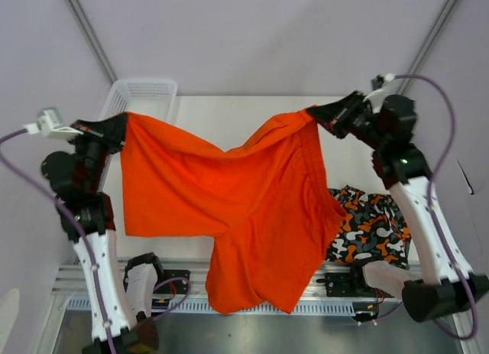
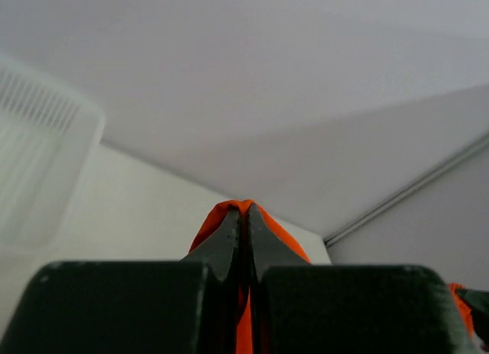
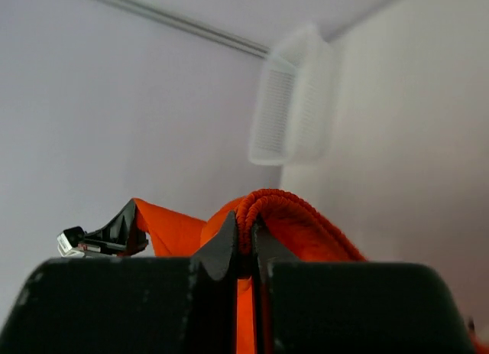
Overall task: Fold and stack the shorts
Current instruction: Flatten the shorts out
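Note:
The plain orange shorts [image 1: 244, 209] hang spread in the air between my two arms, their legs drooping down past the table's near edge. My left gripper [image 1: 122, 126] is shut on one top corner; orange cloth [image 2: 221, 216] pokes out past its fingertips [image 2: 244, 216]. My right gripper [image 1: 317, 114] is shut on the other corner, with the ribbed waistband [image 3: 306, 216] bunched over its tips [image 3: 246, 230]. The patterned shorts [image 1: 370, 224], orange, black, white and grey, lie on the table at the right, partly hidden behind the hanging pair.
A white mesh basket [image 1: 141, 94] stands at the table's back left corner, also seen as the basket [image 3: 294, 113] from the right wrist. The white table [image 1: 229, 117] shows behind the cloth. The arm bases and a metal rail [image 1: 336, 308] run along the near edge.

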You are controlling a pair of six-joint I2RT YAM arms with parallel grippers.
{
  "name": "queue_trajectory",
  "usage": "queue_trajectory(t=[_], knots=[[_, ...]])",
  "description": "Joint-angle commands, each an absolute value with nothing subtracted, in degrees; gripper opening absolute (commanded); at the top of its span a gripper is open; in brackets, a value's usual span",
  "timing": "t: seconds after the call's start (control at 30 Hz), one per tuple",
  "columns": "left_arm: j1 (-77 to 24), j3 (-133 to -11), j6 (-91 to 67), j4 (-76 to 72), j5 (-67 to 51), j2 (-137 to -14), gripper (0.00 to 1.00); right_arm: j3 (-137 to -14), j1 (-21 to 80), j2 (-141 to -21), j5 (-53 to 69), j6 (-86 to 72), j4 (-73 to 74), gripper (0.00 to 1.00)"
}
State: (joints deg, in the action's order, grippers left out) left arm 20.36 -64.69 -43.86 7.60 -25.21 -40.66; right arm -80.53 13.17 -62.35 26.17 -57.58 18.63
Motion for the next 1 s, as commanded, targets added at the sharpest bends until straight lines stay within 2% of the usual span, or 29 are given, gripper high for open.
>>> queue_trajectory(t=[0.0, 0.13, 0.3, 0.37, 0.63, 0.97], knots=[[20.57, -52.50, -48.86, -2.76, -23.65, -41.74, 0.00, -71.30, 11.52, -65.91, 27.34, -60.90, 9.16, 0.00], [16.81, -37.75, -50.01, -8.87, -17.07, -45.69, 0.00, -63.48, 10.99, -71.79, 24.62, -60.21, 4.41, 0.00], [8.89, -30.50, -48.96, -21.23, -4.16, -51.75, 0.00, -60.56, 9.50, -83.65, 23.12, -59.85, -4.47, 0.00], [7.91, -28.40, -49.39, -25.38, -2.64, -56.74, 0.00, -61.25, 8.97, -89.26, 23.12, -60.20, -7.80, 0.00], [7.21, -29.61, -49.48, -37.26, 3.69, -68.54, 0.00, -70.39, 6.69, -104.84, 21.10, -60.91, -11.42, 0.00], [6.07, -39.10, -50.10, -51.40, 0.44, -88.66, 0.00, -85.51, 3.43, -121.89, 22.41, -64.34, -14.94, 0.00]])
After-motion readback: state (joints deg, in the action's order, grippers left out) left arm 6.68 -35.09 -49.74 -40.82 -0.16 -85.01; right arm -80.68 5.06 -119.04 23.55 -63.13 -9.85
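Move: Both hands grip the orange shorts' waistband high in the air. The left corner's landing place is bare table about 20 cm ahead, 3 cm left and 45 cm below the left hand; the white basket is roughly 26 cm ahead, 14 cm left and 42 cm below. The right corner's place is some 27 cm ahead, 3 cm right and 44 cm below the right hand; the camouflage shorts lie 6 cm back, 23 cm right and 44 cm below. Both hands, still pinching, whip the waistband down over 30 cm, then forward about 20, fingers tipping down. ##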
